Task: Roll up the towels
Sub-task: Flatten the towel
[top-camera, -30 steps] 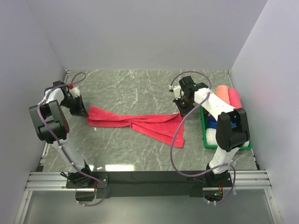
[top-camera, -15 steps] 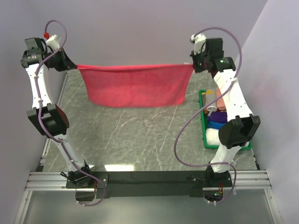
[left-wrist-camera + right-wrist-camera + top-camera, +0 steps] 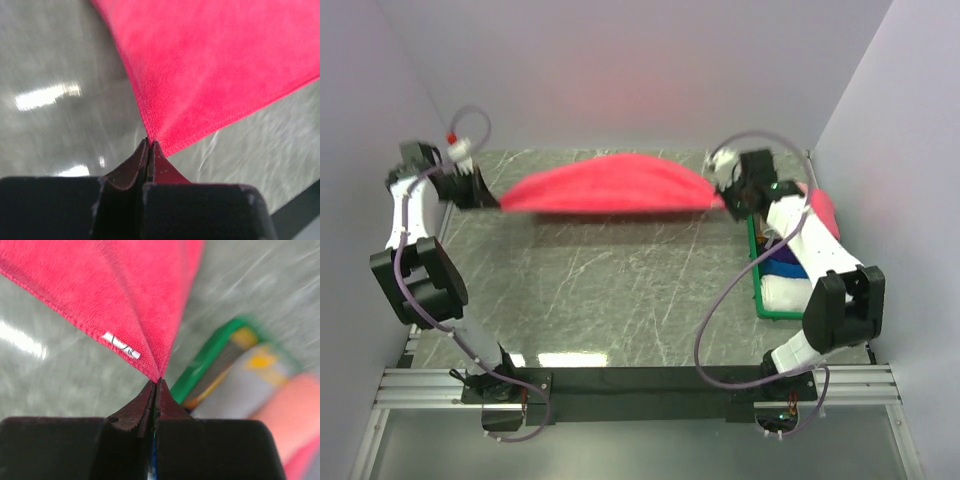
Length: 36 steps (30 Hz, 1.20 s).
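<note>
The crimson-red towel (image 3: pixel 610 186) hangs stretched in the air between my two grippers, blurred, over the far part of the grey table. My left gripper (image 3: pixel 492 200) is shut on its left corner; the left wrist view shows the jaws (image 3: pixel 149 145) pinched on the red cloth (image 3: pixel 220 65). My right gripper (image 3: pixel 725 198) is shut on the right corner; the right wrist view shows the jaws (image 3: pixel 156 384) pinched on the cloth (image 3: pixel 115 295) near its white label (image 3: pixel 121 345).
A green bin (image 3: pixel 761 290) at the right edge holds rolled towels, pink (image 3: pixel 820 212), blue and white. It also shows in the right wrist view (image 3: pixel 210 357). Grey walls close the back and both sides.
A second ago the towel lay crumpled on the table. Both grippers lifted it high and spread it, and now they have come down with it, the cloth billowing.
</note>
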### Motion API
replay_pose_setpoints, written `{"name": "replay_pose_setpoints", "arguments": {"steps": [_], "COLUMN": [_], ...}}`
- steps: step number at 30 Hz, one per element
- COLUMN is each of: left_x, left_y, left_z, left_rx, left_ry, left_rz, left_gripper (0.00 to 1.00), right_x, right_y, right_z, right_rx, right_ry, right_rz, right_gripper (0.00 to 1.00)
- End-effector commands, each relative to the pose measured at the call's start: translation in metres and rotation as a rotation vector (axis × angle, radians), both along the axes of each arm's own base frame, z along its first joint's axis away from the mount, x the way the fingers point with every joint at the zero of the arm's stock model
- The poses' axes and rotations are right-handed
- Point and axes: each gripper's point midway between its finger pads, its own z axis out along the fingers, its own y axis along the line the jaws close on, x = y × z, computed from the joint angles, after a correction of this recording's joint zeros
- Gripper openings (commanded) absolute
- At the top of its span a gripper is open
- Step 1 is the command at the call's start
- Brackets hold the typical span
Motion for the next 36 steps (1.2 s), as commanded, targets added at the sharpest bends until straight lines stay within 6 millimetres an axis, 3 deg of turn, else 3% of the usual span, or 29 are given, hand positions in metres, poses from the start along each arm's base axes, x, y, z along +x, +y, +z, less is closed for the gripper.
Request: {"name": "replay_pose_setpoints", "arguments": {"steps": [1,2,3,5,8,13,17,28,30,31,33,36], "left_x": [-0.070,-0.082,-0.104,-0.121,-0.141,-0.170,-0.187,-0.227,-0.234,-0.236,-0.237,-0.222], "left_y": [0.004,0.007,0.006,0.011,0.022,0.030,0.033,0.023,0.021,0.024,0.025,0.026], "left_z": [-0.083,-0.098,-0.122,-0.138,-0.156,-0.171,-0.173,-0.174,-0.172,-0.169,-0.160,-0.131], "left_rx": [0.066,0.080,0.079,0.075,0.069,0.034,0.053,0.102,0.110,0.127,0.125,0.069], "left_ry": [0.215,0.249,0.340,0.412,0.507,0.657,0.682,0.718,0.717,0.710,0.695,0.635], "left_rz": [-0.066,-0.071,-0.067,-0.048,-0.002,0.022,0.001,-0.084,-0.109,-0.107,-0.117,-0.137], "left_gripper": [0.01,0.01,0.00,0.01,0.01,0.01,0.01,0.01,0.01,0.02,0.11,0.34], "right_x": [-0.027,-0.044,-0.050,-0.071,-0.093,-0.122,-0.150,-0.206,-0.217,-0.218,-0.226,-0.226], "right_y": [0.011,0.008,0.009,0.011,0.011,0.007,0.006,0.031,0.035,0.037,0.037,0.041], "right_z": [-0.027,-0.054,-0.065,-0.093,-0.116,-0.132,-0.142,-0.155,-0.155,-0.150,-0.142,-0.117], "right_rx": [-0.124,-0.168,-0.193,-0.236,-0.271,-0.313,-0.327,-0.316,-0.300,-0.290,-0.274,-0.239], "right_ry": [-0.017,0.044,0.058,0.120,0.182,0.265,0.328,0.435,0.467,0.460,0.476,0.437], "right_rz": [0.121,0.128,0.145,0.178,0.208,0.249,0.289,0.387,0.415,0.421,0.437,0.444], "right_gripper": [0.00,0.00,0.00,0.00,0.00,0.00,0.00,0.01,0.09,0.24,0.42,0.51]}}
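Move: Each hand already holds a near corner of the airborne red towel. The left hand's laying spot is bare table about 22 cm back, 2 cm left and 19 cm below; the towel's middle is some 24 cm right and 6 cm ahead. The right hand's spot is roughly 20 cm back, 3 cm left and 18 cm below. From that hand, the green box's middle is about 21 cm right and 10 cm back, and the grey roll 13 cm right, level with it. Both hands draw the towel back some 22 cm and down about 17 onto the table, then open. ##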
